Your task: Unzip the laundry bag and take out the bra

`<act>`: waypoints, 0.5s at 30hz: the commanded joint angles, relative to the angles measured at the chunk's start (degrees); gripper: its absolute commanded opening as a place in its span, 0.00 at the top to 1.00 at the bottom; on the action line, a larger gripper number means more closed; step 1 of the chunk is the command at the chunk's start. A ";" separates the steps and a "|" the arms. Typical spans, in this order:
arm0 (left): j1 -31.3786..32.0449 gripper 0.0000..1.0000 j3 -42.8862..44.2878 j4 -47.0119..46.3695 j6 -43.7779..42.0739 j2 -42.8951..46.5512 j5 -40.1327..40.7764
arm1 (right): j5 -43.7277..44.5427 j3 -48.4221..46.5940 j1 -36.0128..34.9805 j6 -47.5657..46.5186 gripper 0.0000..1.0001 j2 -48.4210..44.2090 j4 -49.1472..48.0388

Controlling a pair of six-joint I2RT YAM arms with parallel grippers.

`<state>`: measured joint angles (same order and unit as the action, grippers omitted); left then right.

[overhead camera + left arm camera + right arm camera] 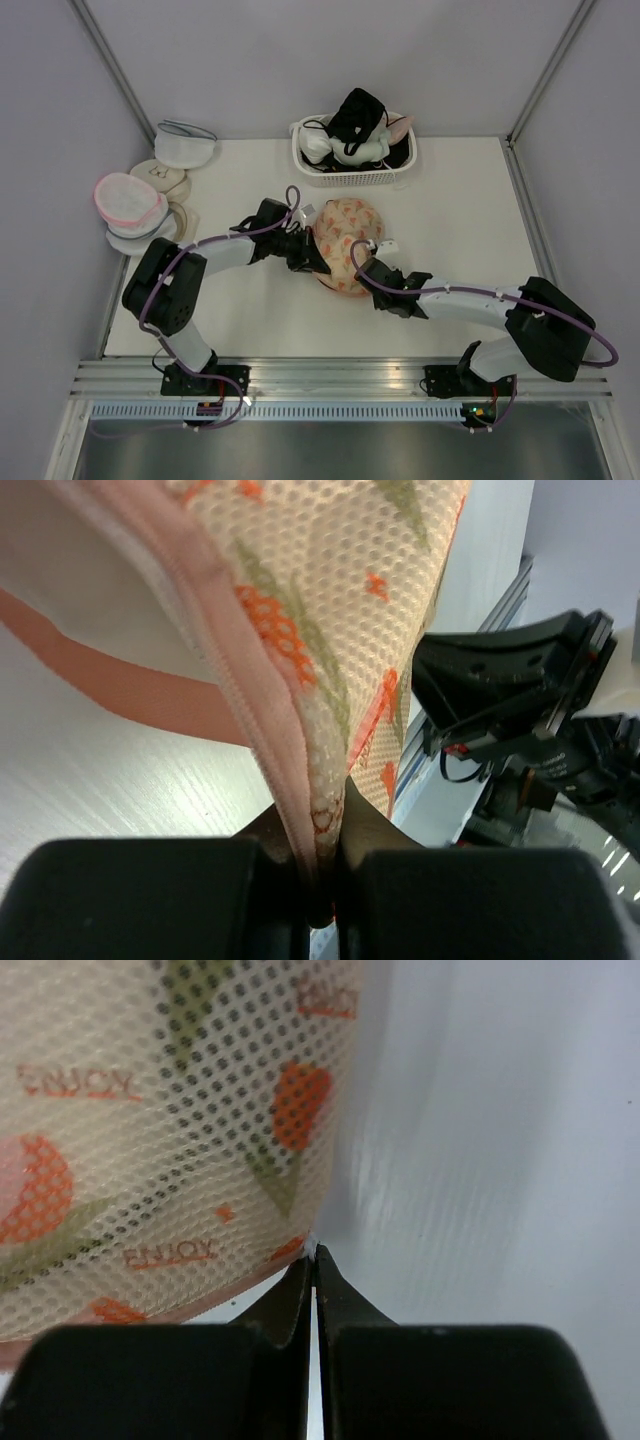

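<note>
The laundry bag (345,232) lies mid-table, a bulging cream mesh with orange flowers and peach zip edging. My left gripper (320,264) is at its left rim, shut on the zip edging and mesh (300,780), which runs down between the left gripper's (325,830) fingers. My right gripper (364,272) is at the bag's near right edge. In the right wrist view the right gripper (315,1260) is shut, its tips pinching a small white bit at the bag's (170,1130) lower rim. The bra is hidden.
A white basket (352,178) holding black and whitish garments stands at the back, just beyond the bag. Round white mesh bags (130,200) with pink and grey rims are stacked at the left wall. Grey walls enclose the table.
</note>
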<state>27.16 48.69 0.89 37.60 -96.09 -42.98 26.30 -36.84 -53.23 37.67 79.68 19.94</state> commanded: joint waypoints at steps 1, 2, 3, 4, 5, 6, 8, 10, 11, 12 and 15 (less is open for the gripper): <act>-0.70 0.98 5.36 12.98 -16.31 -1.63 -5.19 | 10.07 -1.83 1.99 0.91 0.99 1.62 3.52; -0.70 0.98 5.89 14.39 -16.60 -1.81 -4.14 | 11.21 -2.09 2.34 1.35 1.00 1.53 3.87; -0.70 0.98 5.98 15.19 -16.77 -2.08 -3.61 | 13.31 -2.27 3.04 1.61 1.00 1.53 4.05; -0.70 0.98 5.89 15.29 -17.04 -2.25 -3.34 | 14.03 -2.45 3.40 1.88 0.99 1.10 4.40; -0.62 0.98 5.89 15.72 -17.65 -2.34 -3.16 | 14.73 -2.62 4.36 2.23 1.00 0.83 4.58; -0.61 0.98 5.89 16.60 -18.18 -2.87 -2.99 | 16.22 -2.62 4.71 2.32 1.00 0.39 4.66; -0.09 0.98 6.16 18.18 -19.49 -3.66 -1.24 | 17.29 -2.71 5.94 2.67 1.00 -0.23 5.10; 0.70 0.97 6.33 18.63 -19.59 -4.54 -0.44 | 15.55 -2.80 6.65 1.45 1.00 -0.49 4.06; 1.05 0.94 6.25 18.63 -19.50 -4.63 -0.44 | 15.01 -2.80 6.91 1.27 1.00 -0.32 3.88; 1.40 0.75 6.07 18.54 -19.33 -4.72 -0.09 | 14.48 -2.97 6.91 1.09 1.00 -0.23 3.87; 2.28 0.44 4.06 16.00 -16.35 -2.88 2.63 | 13.42 -3.33 6.91 1.44 1.00 0.04 4.66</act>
<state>28.93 54.24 14.50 23.57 -100.16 -42.81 34.76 -39.18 -47.62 39.40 80.36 20.82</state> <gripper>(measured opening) 0.447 0.008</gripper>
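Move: The right hand already has the zip pull pinched at its fingertips, on the laundry bag's near right edge; the bag's middle lies about 8 cm ahead and 5 cm to its left, roughly level. From the left hand, which still grips the near left edge, that middle is about 5 cm ahead, 5 cm right and 5 cm below. The white basket stands some 32 cm ahead of the right hand and 2 cm left. Right hand drags the pinched zip pull about 5 cm forward-right; left fingers open, letting go, sinking back 2 cm. ##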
